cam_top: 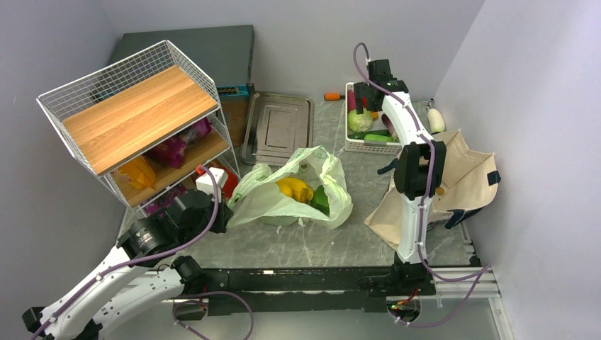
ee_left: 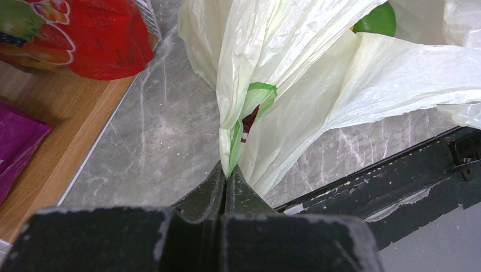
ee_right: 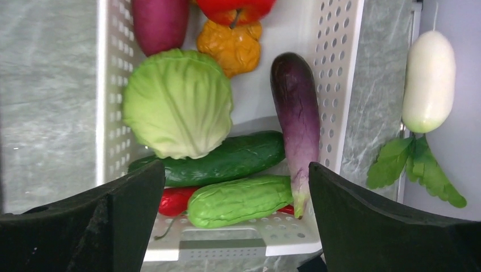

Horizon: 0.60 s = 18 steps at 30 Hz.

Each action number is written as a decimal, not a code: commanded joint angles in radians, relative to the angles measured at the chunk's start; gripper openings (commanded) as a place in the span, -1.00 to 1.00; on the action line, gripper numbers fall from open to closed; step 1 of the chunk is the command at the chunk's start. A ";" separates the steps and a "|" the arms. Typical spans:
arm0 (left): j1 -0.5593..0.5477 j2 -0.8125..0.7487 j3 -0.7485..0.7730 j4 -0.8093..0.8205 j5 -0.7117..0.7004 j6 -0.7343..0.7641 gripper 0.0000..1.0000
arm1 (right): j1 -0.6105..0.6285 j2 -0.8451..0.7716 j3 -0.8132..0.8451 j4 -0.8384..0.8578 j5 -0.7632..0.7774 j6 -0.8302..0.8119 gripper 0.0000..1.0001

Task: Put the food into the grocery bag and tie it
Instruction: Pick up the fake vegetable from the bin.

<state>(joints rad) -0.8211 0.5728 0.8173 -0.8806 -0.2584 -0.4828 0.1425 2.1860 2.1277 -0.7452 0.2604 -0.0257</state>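
Observation:
The pale-green grocery bag lies open mid-table, holding yellow bananas and a glossy green fruit. My left gripper is shut on the bag's left edge; in the left wrist view its jaws pinch the gathered plastic, and the green fruit peeks out at the top. My right gripper hovers open over a white basket of food. Between its fingers lie a cabbage, a dark cucumber, a pale green gourd and an eggplant.
A wire rack with a wooden shelf stands at the left, with a red packet on its lower board. A metal tray sits at the back and a beige tote at the right. A white radish lies beside the basket.

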 commanded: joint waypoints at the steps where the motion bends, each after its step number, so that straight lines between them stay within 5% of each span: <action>1: 0.006 0.005 0.000 0.030 0.008 0.011 -1.00 | -0.035 0.038 0.040 -0.014 0.019 0.018 0.92; 18: 0.019 0.031 0.000 0.033 0.017 0.015 -1.00 | -0.120 0.164 0.073 0.040 0.045 -0.002 0.31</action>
<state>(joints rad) -0.8108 0.5938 0.8173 -0.8799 -0.2508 -0.4828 0.0353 2.3283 2.1345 -0.7479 0.2874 -0.0196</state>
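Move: The purple eggplant lies at the right side of the white bin, about 6 cm to the right hand's right, 3 cm ahead and some 10 cm below. The cabbage sits about 6 cm ahead of that hand and 4 cm left, 8 cm down. The cucumber is nearly underneath, 1 cm ahead and 1 cm left; the orange vegetable is 12 cm ahead and 2 cm right, both about 11 cm down. From the left hand, the eggplant is roughly 42 cm ahead, 50 cm right and 13 cm lower. Down and to the right at about equal rates, the right hand sinks some 7 cm and shifts about 6 cm away from over the cabbage side to the eggplant, slowing at the end. The fingers tip a little steeper, turn slightly clockwise, and close from wide open to about two thirds, straddling the eggplant without visible contact. The left hand keeps its pinch on the grocery bag's edge. ##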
